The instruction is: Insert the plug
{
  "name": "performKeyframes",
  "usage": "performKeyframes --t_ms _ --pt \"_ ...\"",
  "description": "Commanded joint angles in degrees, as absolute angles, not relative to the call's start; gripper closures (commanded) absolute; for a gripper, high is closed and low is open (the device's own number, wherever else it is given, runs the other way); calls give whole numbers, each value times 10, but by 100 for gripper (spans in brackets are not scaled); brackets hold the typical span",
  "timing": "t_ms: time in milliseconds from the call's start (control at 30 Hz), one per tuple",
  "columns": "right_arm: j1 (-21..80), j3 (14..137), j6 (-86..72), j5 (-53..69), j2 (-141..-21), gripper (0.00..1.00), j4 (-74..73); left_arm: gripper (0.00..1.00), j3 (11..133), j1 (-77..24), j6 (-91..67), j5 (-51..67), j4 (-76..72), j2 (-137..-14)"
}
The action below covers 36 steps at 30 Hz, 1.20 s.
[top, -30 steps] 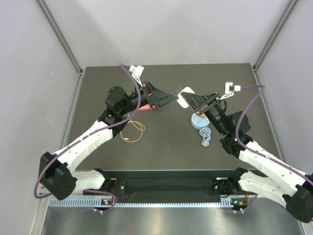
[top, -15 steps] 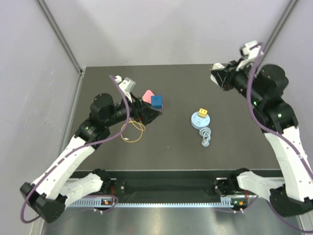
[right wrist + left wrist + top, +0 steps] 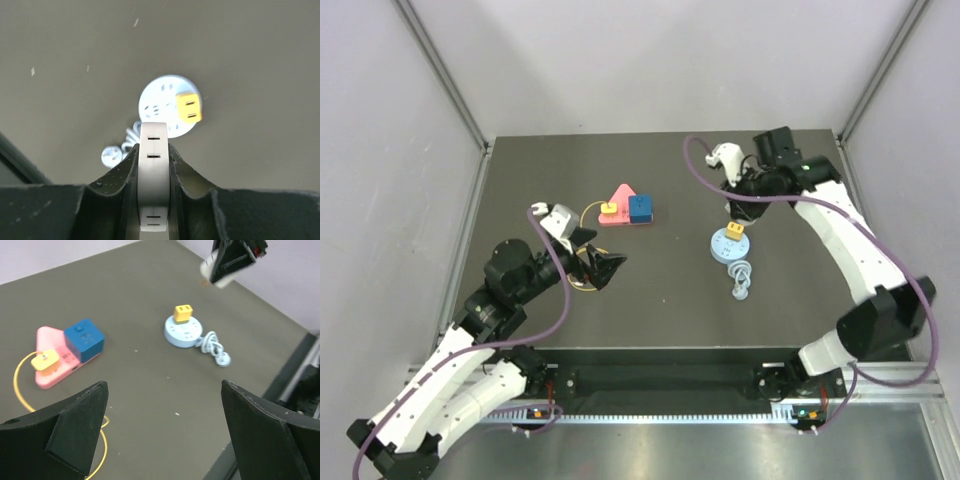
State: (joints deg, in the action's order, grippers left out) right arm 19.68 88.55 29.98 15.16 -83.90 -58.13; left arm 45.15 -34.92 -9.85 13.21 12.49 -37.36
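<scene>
My right gripper (image 3: 734, 198) is shut on a white plug (image 3: 153, 165) with slots in its face. It holds the plug in the air just beyond a pale blue round socket (image 3: 727, 247), which has a yellow plug (image 3: 735, 231) seated in it. In the right wrist view the round socket (image 3: 160, 102) and the yellow plug (image 3: 189, 108) lie below the fingers. My left gripper (image 3: 601, 266) is open and empty over the mat, nearer than a pink triangular socket (image 3: 620, 197). It also shows open in the left wrist view (image 3: 164, 384).
The pink socket (image 3: 50, 372) carries a yellow plug (image 3: 44, 361) and a blue cube (image 3: 84, 338). A thin yellow cable (image 3: 20, 385) loops beside it. The round socket's coiled cord and white plug (image 3: 740, 284) lie nearer the arms.
My left arm has drawn back toward the near left, away from the pink socket. My right arm has swung in from the far right corner to just beyond the round socket.
</scene>
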Motion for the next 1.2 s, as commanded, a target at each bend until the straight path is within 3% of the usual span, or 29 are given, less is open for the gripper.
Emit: performKeyframes --t_ms 0,300,700,1167 --pt "194 923 375 179 -922 100 -642 1 408 -351 -73 69 46 -327" --pt "221 949 408 151 -1054 100 -688 2 408 -352 -64 4 54 -323" --pt "245 949 437 69 -1095 100 -680 1 405 -352 -59 5 51 -316" --pt "249 944 444 57 -1114 100 -653 2 403 -352 -55 5 52 -313"
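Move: The right hand still holds the white plug; the round white socket block lies almost straight below, about 21 cm down, some 2 cm ahead and 1 cm left. The yellow plug sits on the block's far side, about 5 cm ahead of the hand and level with it sideways; the coiled cord lies behind the block, about 5 cm back and 1 cm right. From the empty left hand the block is some 13 cm ahead, 22 cm right and far below. Keeping its grip on the white plug, the right hand drops nearly straight down by about 15 cm onto the near-right part of the round socket block, fast at first and then creeping over the last centimetre or two, while the wrist swings some 35 degrees so the slanted fingers point almost straight down. The open, empty left hand drifts about 4 cm left and slightly forward, away from the block, turning a little counter-clockwise, then waits. ##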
